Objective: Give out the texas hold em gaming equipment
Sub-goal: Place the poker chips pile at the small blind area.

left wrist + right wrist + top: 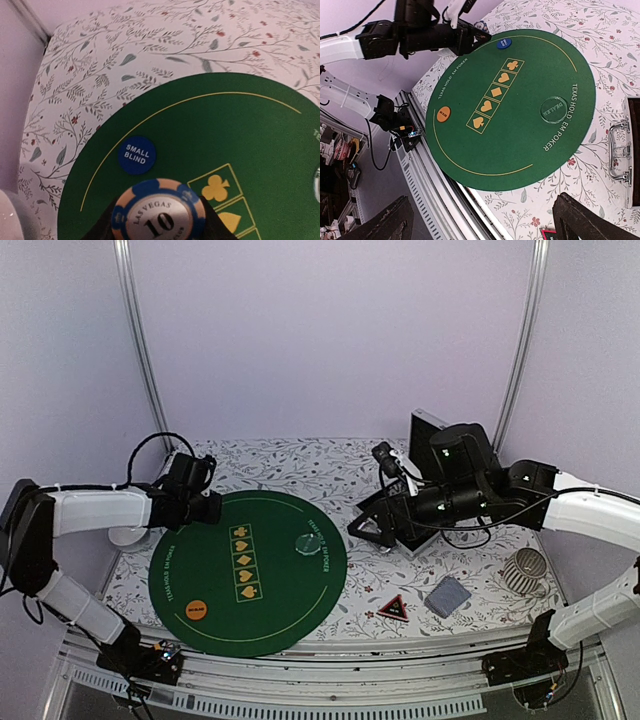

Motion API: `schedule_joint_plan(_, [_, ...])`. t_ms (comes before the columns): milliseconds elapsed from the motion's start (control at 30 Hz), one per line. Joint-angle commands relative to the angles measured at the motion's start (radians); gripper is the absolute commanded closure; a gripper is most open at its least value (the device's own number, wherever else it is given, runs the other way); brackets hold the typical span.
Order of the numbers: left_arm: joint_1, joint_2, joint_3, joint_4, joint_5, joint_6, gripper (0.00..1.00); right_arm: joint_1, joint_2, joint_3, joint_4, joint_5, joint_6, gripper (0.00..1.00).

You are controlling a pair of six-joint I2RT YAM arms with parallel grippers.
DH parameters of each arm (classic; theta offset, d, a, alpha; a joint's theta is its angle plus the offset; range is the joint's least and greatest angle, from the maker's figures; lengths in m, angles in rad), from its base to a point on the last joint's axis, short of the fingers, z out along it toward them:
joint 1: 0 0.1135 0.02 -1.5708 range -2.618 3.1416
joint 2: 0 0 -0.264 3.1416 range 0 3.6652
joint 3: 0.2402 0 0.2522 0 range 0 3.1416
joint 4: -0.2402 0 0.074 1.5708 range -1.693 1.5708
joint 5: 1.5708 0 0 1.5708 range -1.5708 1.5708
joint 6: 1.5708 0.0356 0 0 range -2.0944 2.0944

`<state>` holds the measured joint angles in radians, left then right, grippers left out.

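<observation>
My left gripper (214, 508) is shut on a blue-and-orange poker chip (159, 212) marked 10, its dark fingers at either side. It hangs over the far left part of the round green mat (290, 612). Just beyond the chip a blue small-blind disc (137, 155) lies on the mat. An orange disc (197, 609) lies near the mat's front left. A clear dealer disc (306, 542) lies toward its right. My right gripper (371, 531) stands open and empty above the table, right of the mat. A red-black triangle token (393, 608) and grey-blue cards (448, 596) lie on the floral cloth.
An open black case (428, 432) with a metal handle (616, 152) stands at the back right, behind the right arm. A white ribbed cup (524, 570) sits at the far right. A white object (128, 536) sits off the mat's left edge. The metal rail (427, 185) runs along the near edge.
</observation>
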<state>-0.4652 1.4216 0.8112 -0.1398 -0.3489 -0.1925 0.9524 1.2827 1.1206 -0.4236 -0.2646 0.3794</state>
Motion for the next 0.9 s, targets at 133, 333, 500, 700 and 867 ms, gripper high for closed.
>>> schedule_joint_plan(133, [0.085, 0.200, -0.030, 0.164, -0.109, -0.203, 1.00, -0.003, -0.051, -0.023, -0.035, 0.027, -0.003, 0.01])
schedule_joint_plan(333, [0.097, 0.247, -0.039, 0.156, -0.135, -0.249, 1.00, -0.003, -0.054, -0.018, -0.036, 0.030, -0.011, 0.01])
schedule_joint_plan(500, [0.103, 0.263, -0.030, 0.112, -0.118, -0.320, 1.00, -0.004, -0.049, 0.002, -0.037, 0.032, -0.024, 0.01])
schedule_joint_plan(700, [0.107, 0.313, -0.034, 0.077, -0.148, -0.434, 1.00, -0.004, -0.043, 0.018, -0.037, 0.017, -0.033, 0.01])
schedule_joint_plan(867, [0.108, 0.353, 0.000, 0.061, -0.156, -0.452, 1.00, -0.003, -0.044, 0.019, -0.042, 0.015, -0.037, 0.01])
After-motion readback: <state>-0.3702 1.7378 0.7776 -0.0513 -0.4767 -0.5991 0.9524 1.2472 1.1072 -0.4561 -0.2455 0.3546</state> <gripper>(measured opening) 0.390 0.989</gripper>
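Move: The left hand holds the poker chips pile; the small blind marker it is being taken to lies about 5 cm ahead, 4 cm to the left and 15 cm below. The club card print is level with the hand, some 5 cm to its right, and the white bowl about 25 cm to its left. From the right hand the marker is roughly 22 cm ahead and 39 cm left, 28 cm below. Left hand lowers the still-gripped chips about 10 cm, drifting 6 cm left towards the small blind marker, turning counter-clockwise. ##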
